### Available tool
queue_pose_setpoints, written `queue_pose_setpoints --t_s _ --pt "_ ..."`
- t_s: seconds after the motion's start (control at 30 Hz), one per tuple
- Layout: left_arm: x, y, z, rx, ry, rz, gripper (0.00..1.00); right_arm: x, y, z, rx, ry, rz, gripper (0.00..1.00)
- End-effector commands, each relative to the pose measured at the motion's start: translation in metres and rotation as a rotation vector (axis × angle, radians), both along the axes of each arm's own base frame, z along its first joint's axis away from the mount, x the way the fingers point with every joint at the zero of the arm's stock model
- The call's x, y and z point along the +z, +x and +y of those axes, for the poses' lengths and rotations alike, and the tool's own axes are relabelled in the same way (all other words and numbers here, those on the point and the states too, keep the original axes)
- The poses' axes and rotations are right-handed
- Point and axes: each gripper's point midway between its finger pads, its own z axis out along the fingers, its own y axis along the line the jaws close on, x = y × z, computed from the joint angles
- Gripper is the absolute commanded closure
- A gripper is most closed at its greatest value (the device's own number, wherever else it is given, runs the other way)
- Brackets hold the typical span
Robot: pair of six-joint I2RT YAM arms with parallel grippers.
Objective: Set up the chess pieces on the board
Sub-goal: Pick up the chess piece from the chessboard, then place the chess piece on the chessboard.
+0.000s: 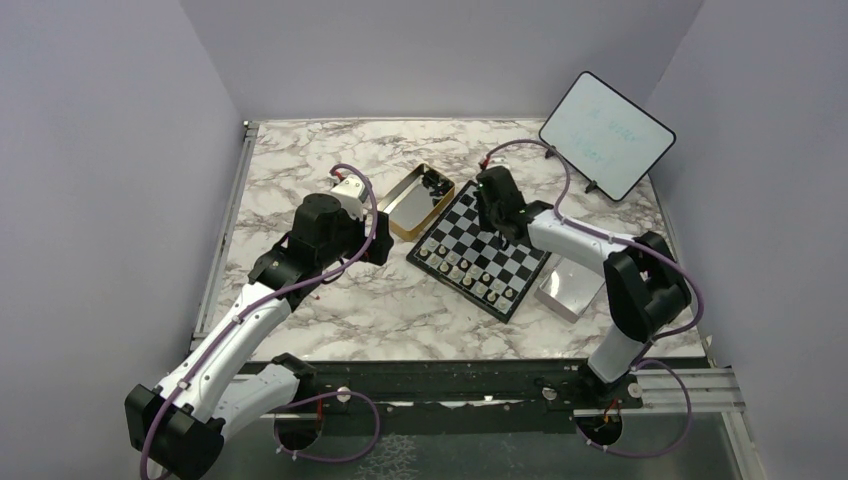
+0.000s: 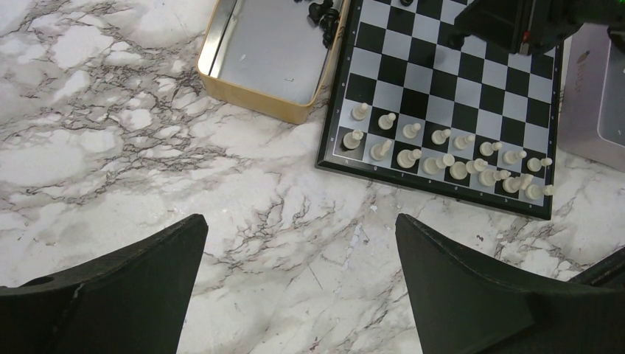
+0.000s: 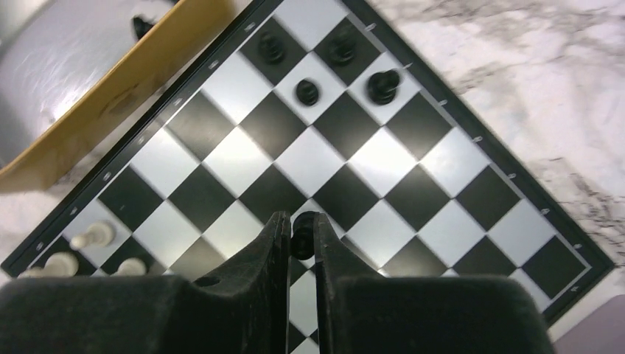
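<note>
The board [image 1: 462, 225] lies at mid-table, a black and white check. Pale chess pieces [image 2: 442, 158] fill its two near rows. A few black chess pieces [image 3: 307, 91] stand at its far corner, and more lie in the gold tin [image 2: 273, 51]. My right gripper [image 3: 301, 234] hovers over the board's middle, shut on a small black chess piece [image 3: 301, 240] pinched at its fingertips. To the left of the board my left gripper [image 2: 302, 284] hangs above bare marble, wide open and holding nothing.
A white tablet [image 1: 607, 133] leans at the back right. A silver box [image 1: 570, 290] sits against the board's right side. The tin [image 1: 418, 200] touches the board's left edge. Purple walls close in on three sides of the table.
</note>
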Motion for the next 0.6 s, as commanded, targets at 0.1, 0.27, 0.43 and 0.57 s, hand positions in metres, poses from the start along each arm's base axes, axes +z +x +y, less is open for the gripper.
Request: queue_pose_setpoints --t_s 0.1,0.27,0.43,0.57 --pt "0.005 0.001 -0.002 -0.014 -0.011 -0.029 0.01 0.035 0.033 -0.039 -0.090 0.058 -0.046 0.85" --pt "0.005 0.001 -0.002 -0.017 -0.012 -0.027 0.01 0.039 0.052 -0.056 -0.130 0.098 -0.049 0.86" --pt "0.004 0.001 -0.003 -0.018 -0.012 -0.025 0.01 0.035 0.066 -0.064 -0.157 0.140 -0.041 0.85" --pt "0.004 0.001 -0.003 -0.018 -0.012 -0.024 0.01 0.024 0.071 -0.062 -0.162 0.156 -0.014 0.85"
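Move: My right hand already holds a black chess piece just clear of the board. The empty middle squares of the black back row lie about 7 cm ahead, 6 cm right and 4 cm below. Nearer the corner, two black back-row pieces stand 8 cm ahead and 2 cm right, and 9 cm straight ahead; the black pawn is 7 cm ahead, 2 cm left. From my idle left hand, those squares lie roughly 17 cm ahead, 30 cm right and 16 cm down. With the black piece still pinched between my right fingertips, I sweep it diagonally over the board, about 7 cm to the right and some 6 cm forward, rising roughly 3.5 cm on the way. I head for the middle of the far black row, past the pieces already standing at its corner end, turning the hand about 10 degrees clockwise and slowing towards the end. ##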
